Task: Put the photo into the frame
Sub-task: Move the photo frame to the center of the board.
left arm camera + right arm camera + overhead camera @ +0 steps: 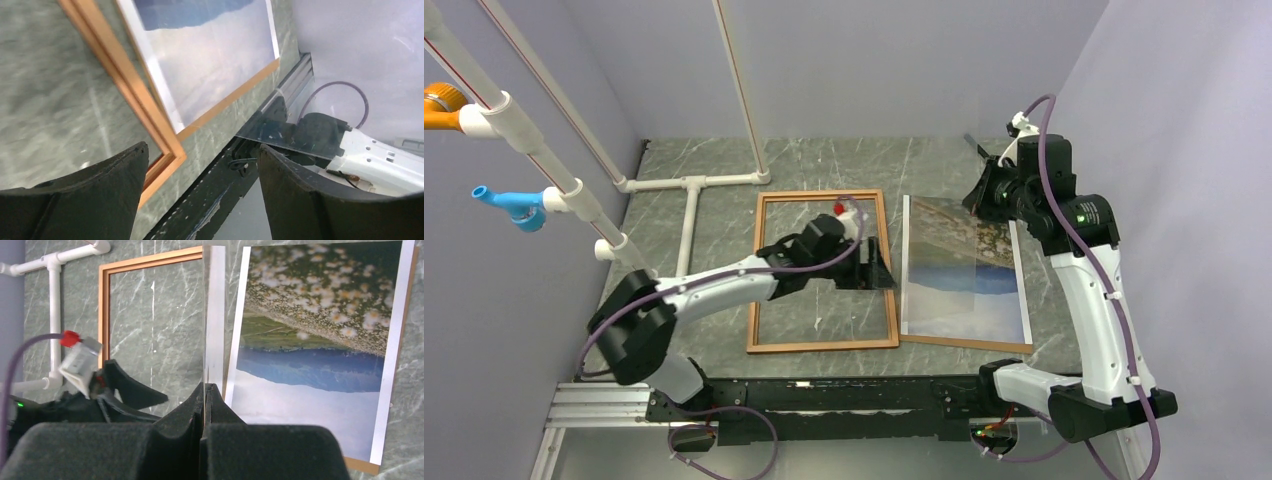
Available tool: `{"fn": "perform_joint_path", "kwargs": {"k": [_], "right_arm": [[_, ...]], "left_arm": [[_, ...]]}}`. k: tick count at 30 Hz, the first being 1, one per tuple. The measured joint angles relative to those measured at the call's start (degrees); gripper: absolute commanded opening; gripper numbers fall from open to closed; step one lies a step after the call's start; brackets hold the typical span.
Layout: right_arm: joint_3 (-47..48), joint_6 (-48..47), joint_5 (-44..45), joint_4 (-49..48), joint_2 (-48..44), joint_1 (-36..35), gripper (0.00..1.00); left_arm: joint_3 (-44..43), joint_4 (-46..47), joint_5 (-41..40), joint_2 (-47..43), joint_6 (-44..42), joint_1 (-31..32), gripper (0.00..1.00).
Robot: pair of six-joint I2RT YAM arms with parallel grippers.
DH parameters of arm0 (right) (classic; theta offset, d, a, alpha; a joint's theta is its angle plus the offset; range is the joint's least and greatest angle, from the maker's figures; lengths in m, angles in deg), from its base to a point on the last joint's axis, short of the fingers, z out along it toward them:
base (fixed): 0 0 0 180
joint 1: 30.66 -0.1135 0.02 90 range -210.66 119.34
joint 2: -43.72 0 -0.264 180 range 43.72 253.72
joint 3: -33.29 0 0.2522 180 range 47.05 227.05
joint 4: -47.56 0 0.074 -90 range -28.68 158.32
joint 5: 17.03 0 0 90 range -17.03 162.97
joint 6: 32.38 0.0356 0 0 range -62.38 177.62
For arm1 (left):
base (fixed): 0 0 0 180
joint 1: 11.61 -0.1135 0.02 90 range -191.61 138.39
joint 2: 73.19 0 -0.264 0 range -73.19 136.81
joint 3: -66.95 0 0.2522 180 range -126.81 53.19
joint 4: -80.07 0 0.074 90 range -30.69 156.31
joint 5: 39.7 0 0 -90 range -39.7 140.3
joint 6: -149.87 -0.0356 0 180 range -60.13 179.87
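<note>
The reddish-brown frame [822,197] [104,315] [125,85] lies flat and empty on the marble table. To its right the photo [969,315] [320,340] [210,55] lies face up on a brown backing panel [969,343]. My right gripper [984,195] [205,386] is shut on the right edge of a clear pane [939,235] [215,305], which stands tilted between frame and photo. My left gripper [879,270] [202,150] hangs over the frame's right rail, open, with nothing between its fingers. The pane's near corner [300,135] shows just past them.
White PVC piping [689,185] [55,300] lies on the table left of the frame and rises at the back. Grey walls close in both sides. The black base rail [824,395] runs along the near edge.
</note>
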Motion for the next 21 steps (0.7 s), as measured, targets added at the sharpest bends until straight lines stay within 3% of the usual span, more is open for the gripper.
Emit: {"fn": "perform_joint_path", "kwargs": {"k": [9, 15, 21], "right_arm": [[-2.80, 0.13, -3.63, -1.66, -0.02, 0.00, 0.00], [-4.09, 0.42, -5.46, -2.91, -0.02, 0.00, 0.00], [-5.64, 0.66, -7.67, -4.13, 0.04, 0.00, 0.00]], "left_arm": [[16.52, -0.61, -0.15, -15.21, -1.68, -13.29, 0.85], [18.95, -11.93, -5.95, -23.30, -5.73, -20.22, 0.85], [18.73, -24.90, -17.03, -25.00, -8.28, -21.92, 0.85]]}}
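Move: The photo frame's middle lies about 13 cm to the left hand's left, 5 cm ahead and 12 cm lower; its left rail is some 28 cm left and 5 cm ahead. The photo lies about 21 cm to the hand's right and 5 cm ahead. From the right hand, which holds the clear sheet, the frame's middle is roughly 29 cm left, level fore and aft, and 30 cm down. Fingers still wide open, the left hand sweeps about 23 cm left over the frame to its left rail, sinking. ##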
